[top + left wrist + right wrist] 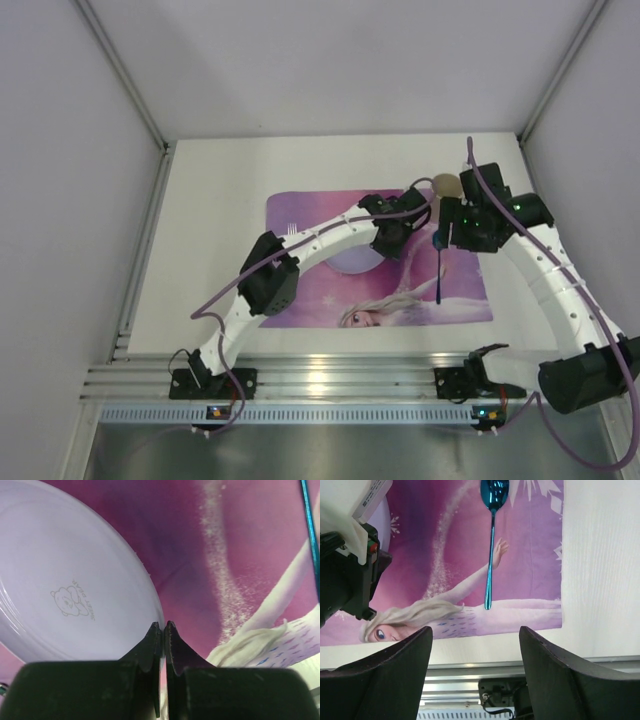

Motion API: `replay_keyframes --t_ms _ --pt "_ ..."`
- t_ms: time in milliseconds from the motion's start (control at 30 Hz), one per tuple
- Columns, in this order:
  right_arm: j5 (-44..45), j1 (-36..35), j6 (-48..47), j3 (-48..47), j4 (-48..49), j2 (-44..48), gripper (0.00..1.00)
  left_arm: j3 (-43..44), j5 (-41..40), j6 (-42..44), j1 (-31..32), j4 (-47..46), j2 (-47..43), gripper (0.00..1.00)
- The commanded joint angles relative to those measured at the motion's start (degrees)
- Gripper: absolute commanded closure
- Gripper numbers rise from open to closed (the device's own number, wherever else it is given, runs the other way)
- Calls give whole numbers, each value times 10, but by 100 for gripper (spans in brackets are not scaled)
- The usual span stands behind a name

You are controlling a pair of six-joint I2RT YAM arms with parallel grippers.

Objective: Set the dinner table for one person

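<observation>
The white dinner table [220, 200] carries a purple princess placemat [320, 300]. A pale lilac plate [75, 580] with a small bear print lies on the mat, mostly hidden under my left arm in the top view [350, 263]. My left gripper [163, 626] is shut, its tips at the plate's right rim, with the rim held between them; it also shows in the top view [392, 240]. A shiny blue spoon [490, 545] lies on the mat's right side [438, 268]. My right gripper [475, 630] is open and empty above the mat, beside the spoon [462, 238].
A beige round object [445, 186] sits at the mat's far right corner. A small white utensil [290, 231] lies on the mat's far left part. The ribbed aluminium rail [320, 380] runs along the near edge. Grey walls enclose the table.
</observation>
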State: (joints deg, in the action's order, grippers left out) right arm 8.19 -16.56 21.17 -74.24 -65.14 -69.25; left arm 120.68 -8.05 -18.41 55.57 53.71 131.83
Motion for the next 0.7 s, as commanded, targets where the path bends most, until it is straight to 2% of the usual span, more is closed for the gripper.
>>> replay_keyframes --t_ms 0,100,267,300,333,467,533,600,633,667 --pt "26 10 5 -4 -20 21 29 24 55 -16 19 -4 25 100" --pt "32 10 10 -6 -31 26 29 4 101 -38 23 -19 36 100" --pt "41 10 19 -1 -46 46 29 -56 111 -58 27 -41 22 100" --pt "40 10 21 0 -49 49 29 -65 116 -61 28 -46 20 97" --pt "41 10 24 1 -51 55 29 -80 124 -63 28 -55 19 85" --pt "39 10 37 3 -63 71 29 -96 139 -67 30 -60 16 56" --pt "38 10 46 3 -68 82 29 -95 136 -65 31 -60 9 52" --pt "38 9 52 1 -75 95 29 -92 126 -65 31 -63 -11 44" --pt "38 10 60 1 -76 100 29 -92 124 -65 31 -63 -19 34" --pt "38 9 63 2 -82 105 29 -91 119 -65 31 -65 -36 30"
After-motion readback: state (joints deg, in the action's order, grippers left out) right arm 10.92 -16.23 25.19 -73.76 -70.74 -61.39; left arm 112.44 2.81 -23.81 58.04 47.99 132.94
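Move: The left hand already pinches the plate by its near right rim, a few centimetres above the placemat; the plate's middle belongs about 2 cm ahead of that hand, 4 cm left and 6 cm below. The fork lies level with this hand, some 26 cm left; the spoon about 13 cm right and 3 cm back; the cup 14 cm ahead and 14 cm right. From the right hand the plate's place is some 18 cm left, 6 cm ahead and 19 cm below. Keeping its pinch at first, the left hand draws the plate back and down some 5 cm each way, drifting slightly right, onto the placemat between fork and spoon; near the bottom its fingers open wide to let go of the rim while the wrist tips about 10 degrees steeper, and the hand edges further back with a slight rise. Meanwhile the empty right hand, its fingers staying open, eases about 4 cm back, rising and shifting right a little, clear above the spoon. ##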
